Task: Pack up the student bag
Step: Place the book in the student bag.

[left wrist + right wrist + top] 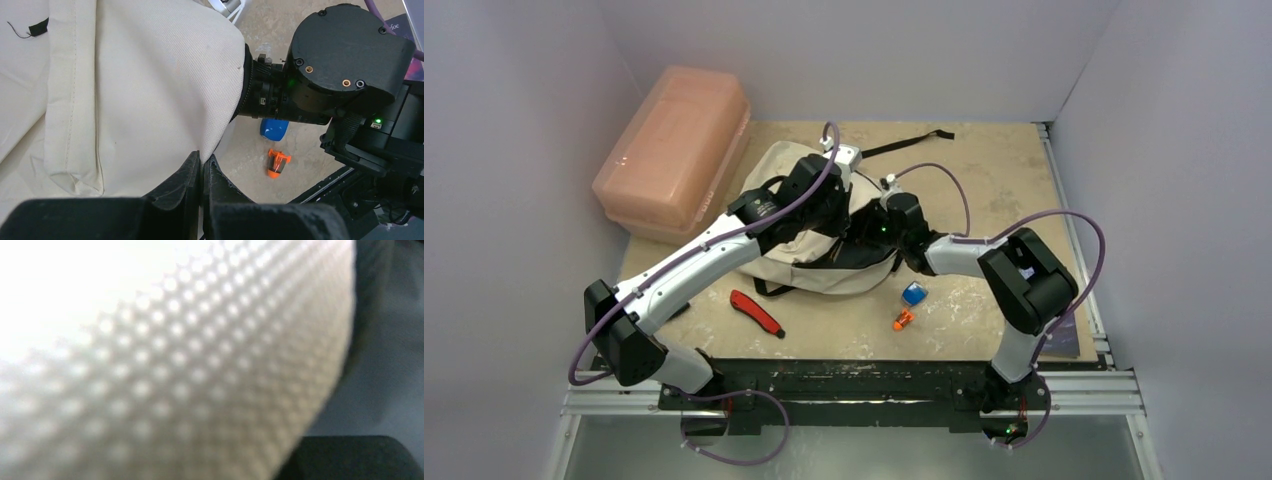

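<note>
The student bag [819, 275], cream fabric with black trim, lies mid-table under both arms. My left gripper [201, 160] is shut on a raised fold of the bag's cream fabric [150, 90] and holds it up. The right arm's wrist [260, 95] reaches under that lifted fabric, so its fingers are hidden inside the bag. In the right wrist view, blurred cream weave [175, 365] fills nearly the whole picture and no fingertips show. On the table to the bag's right lie a small blue item [913, 293] and a small orange item [903, 320]; a red cutter [757, 312] lies in front of the bag.
A rigid pink plastic box [674, 145] stands at the back left against the wall. One black strap [904, 143] trails behind the bag. A dark flat book [1064, 345] lies at the table's right edge. White walls close in three sides.
</note>
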Controlling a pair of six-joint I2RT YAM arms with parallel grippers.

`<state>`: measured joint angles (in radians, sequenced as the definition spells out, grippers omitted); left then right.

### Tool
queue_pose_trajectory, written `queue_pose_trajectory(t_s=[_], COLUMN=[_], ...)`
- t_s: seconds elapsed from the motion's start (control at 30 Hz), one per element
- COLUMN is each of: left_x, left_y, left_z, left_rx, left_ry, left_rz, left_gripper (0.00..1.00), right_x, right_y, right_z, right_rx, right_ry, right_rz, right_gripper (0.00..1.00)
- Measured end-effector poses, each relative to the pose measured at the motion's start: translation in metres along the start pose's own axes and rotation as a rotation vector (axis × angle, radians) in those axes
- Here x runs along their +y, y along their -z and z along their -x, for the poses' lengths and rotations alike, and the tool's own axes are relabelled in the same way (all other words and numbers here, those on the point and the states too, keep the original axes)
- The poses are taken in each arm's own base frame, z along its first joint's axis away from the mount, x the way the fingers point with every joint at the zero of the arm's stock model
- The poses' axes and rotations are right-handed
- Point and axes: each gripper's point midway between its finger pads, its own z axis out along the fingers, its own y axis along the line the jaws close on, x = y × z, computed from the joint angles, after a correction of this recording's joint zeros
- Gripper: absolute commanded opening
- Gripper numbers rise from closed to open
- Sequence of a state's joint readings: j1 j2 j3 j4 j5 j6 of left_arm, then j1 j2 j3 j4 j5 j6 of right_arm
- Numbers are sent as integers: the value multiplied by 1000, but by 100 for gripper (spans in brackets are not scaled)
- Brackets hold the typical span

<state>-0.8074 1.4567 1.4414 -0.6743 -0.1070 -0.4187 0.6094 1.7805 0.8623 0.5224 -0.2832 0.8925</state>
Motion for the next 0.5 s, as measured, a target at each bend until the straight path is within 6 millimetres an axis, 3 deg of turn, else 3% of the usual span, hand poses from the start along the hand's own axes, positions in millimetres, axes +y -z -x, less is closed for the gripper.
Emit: queue_pose_trajectory(t_s=[0.13, 0.23, 0.33, 0.43, 0.5], left_x=[-1, -1, -2, -3, -4], left_y=[0, -1, -4, -10, -14], left_z=[0, -1, -4, -8, -11], left_rx=[1, 6, 17, 37, 47], left_ry=[14, 17, 16, 16, 16], left_rz=[0, -2, -4, -10, -17], left_gripper=[0, 0, 0, 1, 12], right_x=[5, 2, -6, -13, -21], right_y=[5, 28, 65, 104, 126], right_z=[6, 2, -6, -1, 10], right_rx=[-17, -21, -29, -77, -133], right_ry=[17, 32, 71, 102, 98], right_rz=[12, -2, -35, -71, -100], right_gripper=[51, 69, 78, 84, 98])
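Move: My right hand is inside the bag; the Daniel Defoe book still to be packed lies on the table about 42 cm to its right, 18 cm back and 9 cm lower. The books already packed are some 5 cm left and 5 cm back of that hand, a little below; the small blue box is about 16 cm back and 12 cm right of it, on the table. My left hand grips the flap, with the bag mouth roughly 3 cm back, level sideways and 14 cm below it. I draw my right hand out of the bag mouth, slowly at first and then fast: about 11 cm to the right and 6 cm back, rising some 4 cm, away from the packed books and towards the Daniel Defoe book's side. As it comes clear its fingers spread from about a third open to nearly wide. My left hand keeps its pinch on the flap's edge and sinks about 1.5 cm. ##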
